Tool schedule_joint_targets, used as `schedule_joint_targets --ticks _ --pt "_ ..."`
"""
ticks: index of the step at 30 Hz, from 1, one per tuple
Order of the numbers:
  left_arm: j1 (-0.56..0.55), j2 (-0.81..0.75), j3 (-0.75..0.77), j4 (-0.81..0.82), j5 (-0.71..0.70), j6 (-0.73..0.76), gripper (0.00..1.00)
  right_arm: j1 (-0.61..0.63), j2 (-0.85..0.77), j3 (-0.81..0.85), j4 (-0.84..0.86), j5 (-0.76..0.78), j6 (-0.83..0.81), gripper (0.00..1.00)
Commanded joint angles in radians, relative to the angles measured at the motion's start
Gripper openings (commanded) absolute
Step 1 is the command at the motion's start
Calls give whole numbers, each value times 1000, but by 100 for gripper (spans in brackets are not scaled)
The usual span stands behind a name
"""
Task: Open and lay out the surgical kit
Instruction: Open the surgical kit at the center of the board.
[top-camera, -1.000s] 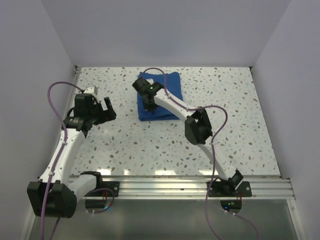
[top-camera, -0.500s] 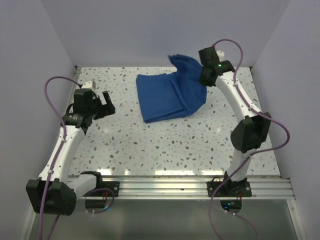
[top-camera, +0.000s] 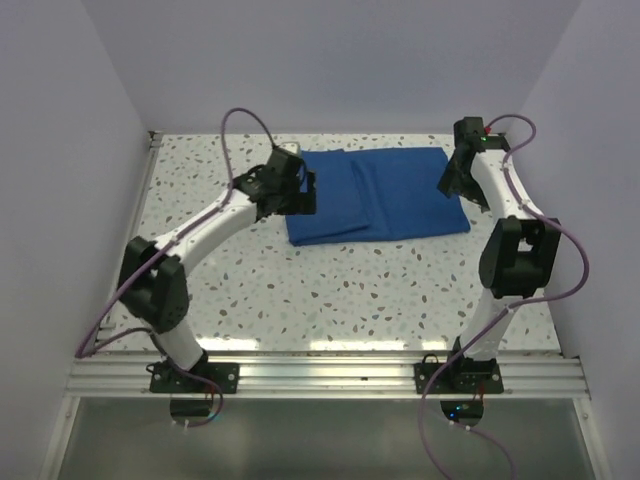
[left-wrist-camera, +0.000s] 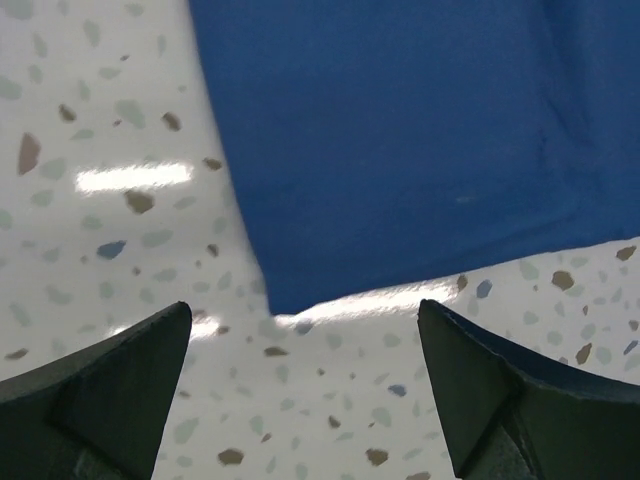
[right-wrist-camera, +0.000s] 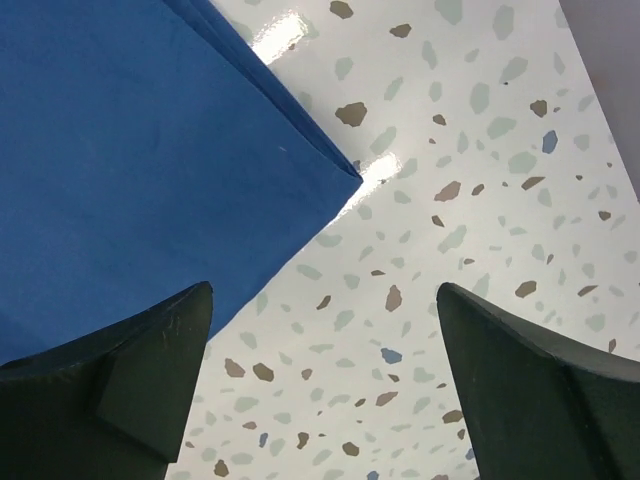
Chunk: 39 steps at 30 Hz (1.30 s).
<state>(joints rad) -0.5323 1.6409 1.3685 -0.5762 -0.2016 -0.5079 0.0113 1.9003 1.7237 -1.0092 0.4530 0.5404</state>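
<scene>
The royal-blue cloth wrap (top-camera: 375, 193) lies on the speckled table, partly unfolded: a flat flap spreads right from the folded bundle. My left gripper (top-camera: 303, 192) is open at the wrap's left edge; in the left wrist view the blue cloth (left-wrist-camera: 400, 130) has a corner just ahead of the gripper (left-wrist-camera: 305, 330), nothing between the fingers. My right gripper (top-camera: 449, 180) is open and empty at the flap's right edge; the right wrist view shows a cloth corner (right-wrist-camera: 150, 150) up and left of the gripper (right-wrist-camera: 325, 320). The steel tray, scissors, forceps and tweezers are hidden.
The speckled table (top-camera: 330, 290) is walled at the back and both sides. A metal rail (top-camera: 330, 372) runs along the near edge with both arm bases. Purple cables loop over each arm.
My right gripper carried a cloth flap up and right, laid it flat and let go. My left arm swung from the table's left side to the wrap's left edge.
</scene>
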Motion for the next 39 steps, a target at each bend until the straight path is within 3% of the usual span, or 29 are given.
schedule_joint_targets --ticks 1,6,12,18,29,31,32,35,39 --pt "-101 164 240 -68 -126 -38 100 13 -81 2 -19 -40 47 98" --pt "-156 446 551 -85 -6 -55 99 15 -188 -41 -22 -111 49 98" --pt "-196 686 829 -158 5 -34 86 13 -308 -150 -26 -97 32 98" --pt "-233 770 828 -136 -1 26 78 13 -385 -200 -66 -45 15 98" --pt "-317 844 817 -232 -142 108 61 13 -438 -257 -88 -28 29 98" --pt "-317 846 816 -246 -157 121 42 12 -434 -260 -92 -37 43 98" --pt "-314 846 817 -249 -163 126 26 13 -432 -263 -89 -40 46 98" --pt "-302 826 817 -257 -191 135 0 15 -429 -269 -75 -60 55 98" --pt "-233 731 799 -274 -190 102 0 15 -408 -240 -54 -83 56 98"
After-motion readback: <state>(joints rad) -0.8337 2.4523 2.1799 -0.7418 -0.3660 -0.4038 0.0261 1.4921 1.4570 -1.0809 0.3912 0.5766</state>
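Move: The left hand hovers wide open over the left side of the blue surgical kit. The near end of its folded inner edge lies about 20 cm to the hand's right, 4 cm ahead and 12 cm below. The kit's near left corner is almost straight beneath the hand, some 1 cm back and 2 cm left. The near right corner is roughly 45 cm right and 2 cm ahead. From the right hand, that folded edge lies about 17 cm left, level with it and 10 cm lower. The left fingertips pinch the near end of the kit's folded inner edge, after sweeping about 20 cm right over the left panel, slightly forward first, then down some 11 cm and a little back. The wrist turns some 15 degrees clockwise and rolls left side up before the fingers shut. The right hand, still open, backs about 9 cm from the kit and rises 5 cm. ##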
